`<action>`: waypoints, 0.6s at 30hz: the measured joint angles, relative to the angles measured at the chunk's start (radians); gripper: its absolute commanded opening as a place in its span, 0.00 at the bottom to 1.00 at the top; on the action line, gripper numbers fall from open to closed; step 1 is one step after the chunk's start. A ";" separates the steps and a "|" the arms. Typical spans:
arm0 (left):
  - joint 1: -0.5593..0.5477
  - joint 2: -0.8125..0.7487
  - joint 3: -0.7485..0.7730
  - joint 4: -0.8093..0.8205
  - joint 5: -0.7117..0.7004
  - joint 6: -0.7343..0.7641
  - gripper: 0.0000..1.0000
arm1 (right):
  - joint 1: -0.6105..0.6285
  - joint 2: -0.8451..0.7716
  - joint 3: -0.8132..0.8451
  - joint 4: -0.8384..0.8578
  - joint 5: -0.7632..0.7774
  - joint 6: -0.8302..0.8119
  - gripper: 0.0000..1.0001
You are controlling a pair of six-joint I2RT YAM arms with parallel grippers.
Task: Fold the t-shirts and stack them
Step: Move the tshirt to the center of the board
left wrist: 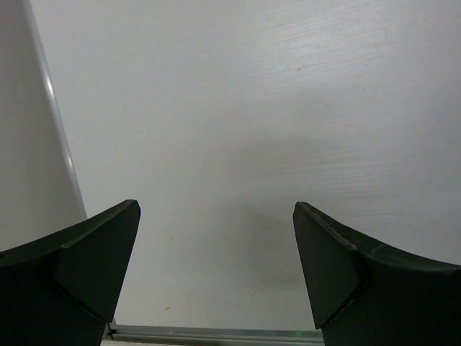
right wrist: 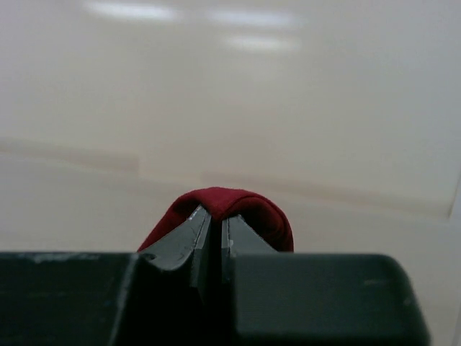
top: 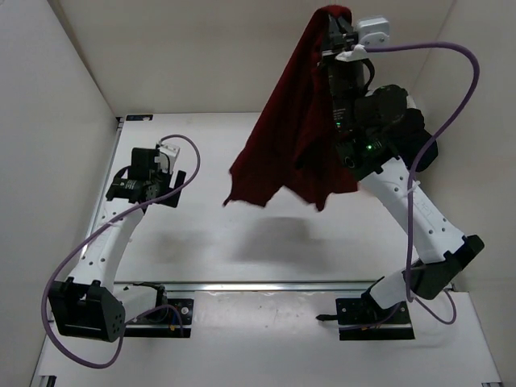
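Note:
A dark red t-shirt [top: 290,137] hangs high above the table, bunched into long folds, its lower edge well clear of the surface. My right gripper [top: 332,18] is shut on its top, raised near the back wall. In the right wrist view the red cloth [right wrist: 241,205] drapes over the closed fingertips of that gripper [right wrist: 215,220]. My left gripper [top: 171,158] stays low at the left of the table, open. Its two dark fingers [left wrist: 94,267] frame only bare white tabletop around the left gripper [left wrist: 216,216]. A black t-shirt is partly in view behind the right arm.
White walls close in the table on the left, back and right. A metal rail [top: 266,285] runs along the near edge by the arm bases. The shirt's shadow [top: 274,238] lies mid-table. Purple cables [top: 451,97] loop off both arms.

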 measured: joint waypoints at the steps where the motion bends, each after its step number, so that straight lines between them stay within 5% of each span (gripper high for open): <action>1: 0.004 0.000 0.008 0.006 -0.012 0.002 0.99 | -0.004 -0.003 -0.023 -0.021 0.022 0.023 0.00; 4: 0.010 0.000 0.045 0.021 -0.039 0.016 0.99 | -0.021 0.005 -0.092 -0.131 0.082 0.109 0.08; 6: 0.010 0.000 0.066 0.032 -0.048 0.027 0.99 | -0.038 0.023 -0.123 -0.216 0.092 0.182 0.41; 9: -0.001 0.009 0.082 0.036 -0.049 0.042 0.98 | -0.085 0.065 -0.175 -0.342 0.069 0.278 0.67; 18: -0.091 0.082 0.081 -0.024 -0.006 0.067 0.98 | -0.183 0.122 -0.381 -0.670 -0.039 0.411 0.88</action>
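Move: The board's center, where the right hand is taking the red t-shirt it already holds up high, lies about 12 cm to its left, some 3 cm farther out and roughly 65 cm below. From that hand, the basket is some 28 cm right, 16 cm ahead and 58 cm down, with the black t-shirt heaped on it, 31 cm right, 15 cm ahead and 53 cm down. From the left hand, the center is about 10 cm ahead, 29 cm right and 17 cm down. Swinging down fast from overhead, the right hand sinks nearly 40 cm and goes about 10 cm forward, its wrist tipping down some 60 degrees from pointing up and out. On the way its shut fingers open wide and let go of the red t-shirt's top edge. The open left hand rises and reaches out a few centimetres, then sinks back, ending slightly farther right. ##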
